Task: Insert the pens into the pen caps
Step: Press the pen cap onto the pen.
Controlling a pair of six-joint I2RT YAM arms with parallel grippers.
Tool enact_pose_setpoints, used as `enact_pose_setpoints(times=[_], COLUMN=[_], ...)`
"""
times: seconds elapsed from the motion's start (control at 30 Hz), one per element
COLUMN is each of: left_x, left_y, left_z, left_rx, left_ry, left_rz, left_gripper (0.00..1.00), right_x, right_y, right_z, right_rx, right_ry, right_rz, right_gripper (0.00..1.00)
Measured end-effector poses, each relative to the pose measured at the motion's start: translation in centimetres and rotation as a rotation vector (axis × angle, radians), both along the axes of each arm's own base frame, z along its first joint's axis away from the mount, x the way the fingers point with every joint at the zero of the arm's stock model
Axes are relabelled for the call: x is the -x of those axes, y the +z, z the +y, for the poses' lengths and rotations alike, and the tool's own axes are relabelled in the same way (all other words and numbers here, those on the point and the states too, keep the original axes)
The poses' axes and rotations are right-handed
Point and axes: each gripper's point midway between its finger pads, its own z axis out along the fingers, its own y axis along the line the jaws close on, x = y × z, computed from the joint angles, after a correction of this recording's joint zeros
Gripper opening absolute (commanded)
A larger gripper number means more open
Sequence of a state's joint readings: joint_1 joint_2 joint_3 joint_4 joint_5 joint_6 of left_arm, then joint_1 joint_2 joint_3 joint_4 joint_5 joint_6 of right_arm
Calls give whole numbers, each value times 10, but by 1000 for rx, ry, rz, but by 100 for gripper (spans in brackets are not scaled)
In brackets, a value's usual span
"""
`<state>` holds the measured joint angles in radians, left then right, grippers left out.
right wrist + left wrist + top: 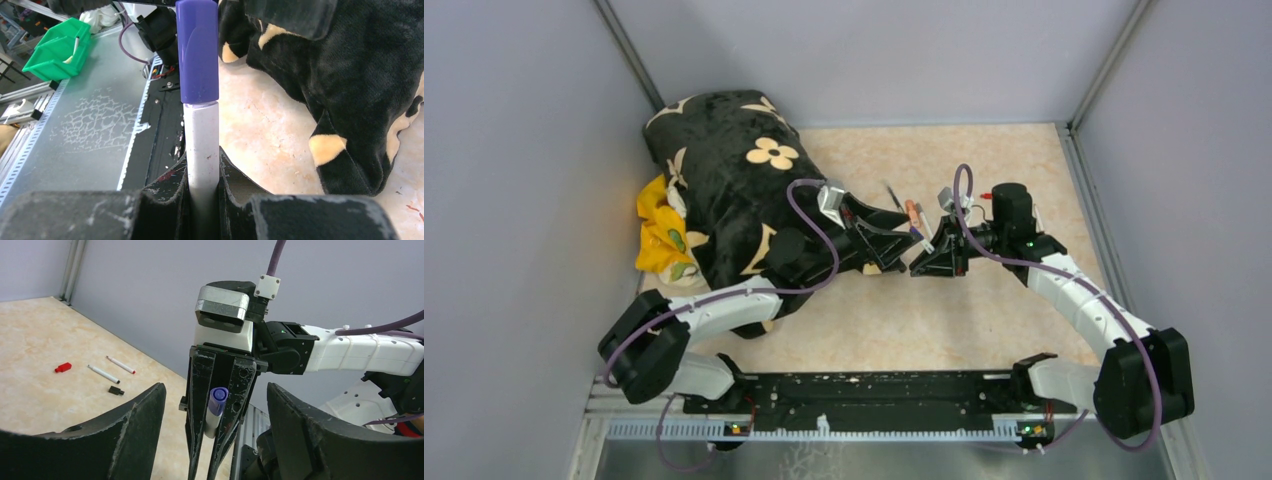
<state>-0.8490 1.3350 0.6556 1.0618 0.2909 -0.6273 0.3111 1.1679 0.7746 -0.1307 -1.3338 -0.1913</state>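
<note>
My right gripper [202, 167] is shut on the white barrel of a pen [201, 140] that carries a purple cap [198, 50] on its upper end. In the left wrist view the same capped pen [216, 407] stands in the right gripper's fingers [199, 405], in the gap of my open left gripper [216, 390], which touches nothing. Two white pens [103, 374] [120, 365], a red cap [63, 367] and a black cap [116, 390] lie on the table. From above, the left gripper [894, 245] and right gripper [927, 258] meet at mid-table.
A black plush cloth with cream flowers [724, 190] covers the left of the table, over a yellow cloth [662, 235]. An orange marker [911, 212] and a thin dark pen [891, 195] lie behind the grippers. Grey walls enclose the table. A green bin [55, 50] sits off the table.
</note>
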Motion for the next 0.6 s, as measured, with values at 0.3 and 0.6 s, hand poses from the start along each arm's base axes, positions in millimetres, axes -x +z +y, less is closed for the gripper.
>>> enact_pose_setpoints(times=[0.3,0.6], left_x=[-2,-1], left_y=[2,6], left_z=[-17,-23], left_rx=[30,46], left_ry=[-66,-103], left_rz=[14,17], left_gripper=[58,38], right_x=[0,0], right_y=[0,0], right_z=[0,0], right_rx=[0,0], right_ry=[1,1], right_rz=[0,0], right_gripper=[0,0])
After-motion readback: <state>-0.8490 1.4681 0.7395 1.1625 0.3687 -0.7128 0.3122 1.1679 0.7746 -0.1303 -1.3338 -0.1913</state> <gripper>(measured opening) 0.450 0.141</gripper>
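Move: The purple pen cap, on the white pen held by the right gripper, is about 3 cm right of the open left fingers, 1 cm ahead and 1 cm higher. From the right hand it is some 4 cm left, 1 cm ahead and 6 cm up. On the table, roughly 28 cm below the left hand, the orange marker lies about 14 cm ahead and 6 cm right, with another white pen 3 cm right of it and 2 cm nearer. Bring the left gripper about 2.5 cm to the right towards the purple cap, easing off as it arrives, so its fingers come to either side of the cap. Narrow them from wide open to roughly half open on the way and turn the wrist slightly clockwise. Hold the right hand still, keeping its grip on the white pen. ##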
